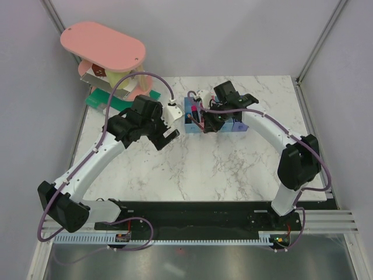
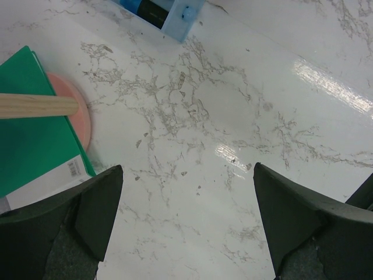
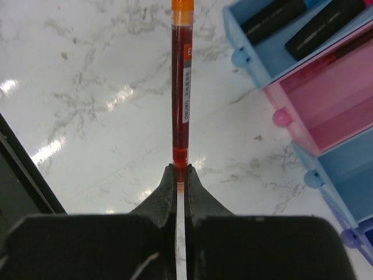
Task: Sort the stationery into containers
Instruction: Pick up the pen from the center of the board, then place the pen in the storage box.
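My right gripper [image 3: 181, 170] is shut on the tip of a thin red pen [image 3: 180, 87] with an orange end, which points away over the marble beside the containers. In the right wrist view the row runs light blue bin [image 3: 252, 55], pink bin [image 3: 326, 99], light blue bin [image 3: 349, 169] and a purple-blue corner [image 3: 355, 238]. Two black-capped markers [image 3: 274, 17] lie in the first light blue bin. From above, the right gripper [image 1: 204, 119] sits at the row of bins [image 1: 190, 114]. My left gripper [image 2: 186, 192] hangs open over bare marble with nothing between its fingers.
A green flat box [image 2: 35, 134] lies at the left on the pink stand's round foot [image 2: 78, 114], beside the wooden leg [image 2: 35, 105]. The large pink oval-topped stand [image 1: 102, 46] is at the back left. A light blue bin corner [image 2: 180, 14] shows ahead of the left gripper.
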`<state>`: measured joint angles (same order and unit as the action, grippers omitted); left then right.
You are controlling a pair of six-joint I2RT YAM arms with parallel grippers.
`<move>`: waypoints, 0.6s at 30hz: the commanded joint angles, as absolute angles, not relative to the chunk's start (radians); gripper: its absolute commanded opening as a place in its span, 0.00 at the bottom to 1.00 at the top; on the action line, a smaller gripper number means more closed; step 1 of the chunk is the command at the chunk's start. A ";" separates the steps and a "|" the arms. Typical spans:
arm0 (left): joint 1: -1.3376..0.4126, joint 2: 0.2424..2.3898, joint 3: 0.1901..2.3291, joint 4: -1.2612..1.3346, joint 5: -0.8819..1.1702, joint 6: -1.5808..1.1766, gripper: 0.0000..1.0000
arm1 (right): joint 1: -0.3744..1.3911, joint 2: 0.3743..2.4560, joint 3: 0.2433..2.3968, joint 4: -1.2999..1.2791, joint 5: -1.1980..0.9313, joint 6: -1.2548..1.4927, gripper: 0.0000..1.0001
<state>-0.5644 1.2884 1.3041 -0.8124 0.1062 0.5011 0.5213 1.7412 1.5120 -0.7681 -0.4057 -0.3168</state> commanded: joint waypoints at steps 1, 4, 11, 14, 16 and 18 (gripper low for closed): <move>-0.563 1.261 1.358 -0.842 0.106 0.546 1.00 | 0.466 1.842 1.629 -0.671 -0.528 -0.144 0.00; -0.563 1.262 1.371 -0.850 0.110 0.552 1.00 | 0.448 1.900 1.684 -0.589 -0.535 -0.071 0.00; -0.563 1.258 1.391 -0.854 0.106 0.558 1.00 | 0.381 2.045 1.801 -0.451 -0.554 0.061 0.00; -0.563 1.249 1.393 -0.856 0.109 0.560 1.00 | 0.350 2.083 1.831 -0.423 -0.560 0.092 0.00; -0.563 1.247 1.393 -0.856 0.110 0.558 1.00 | 0.338 2.089 1.827 -0.405 -0.548 0.100 0.00; -0.563 1.249 1.393 -0.854 0.109 0.558 1.00 | 0.319 2.083 1.815 -0.379 -0.538 0.104 0.00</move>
<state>-0.5644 1.2835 1.3525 -0.8482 0.1066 0.5259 0.3504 2.0872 1.7805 -0.4767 -0.5266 0.0513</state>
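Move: The pen is already pinched in my right fingers, off the board. The pink compartment it is bound for lies about 23 cm ahead of my right hand, neither left nor right of it, and some 12 cm below. Beside it, the left blue compartment with markers is 8 cm to its left and the right blue one 8 cm to its right, both level with it. From my left hand the pink compartment is roughly 30 cm ahead, 17 cm right and 20 cm lower. Keeping the pen pinched, I sweep my right hand forward some 14 cm towards the pink compartment, almost level: a slight rise first, then a dip to a little below the starting height. On the way I turn the wrist about 20 degrees clockwise and tilt the fingers flatter, leaving them aimed more forward and left. ##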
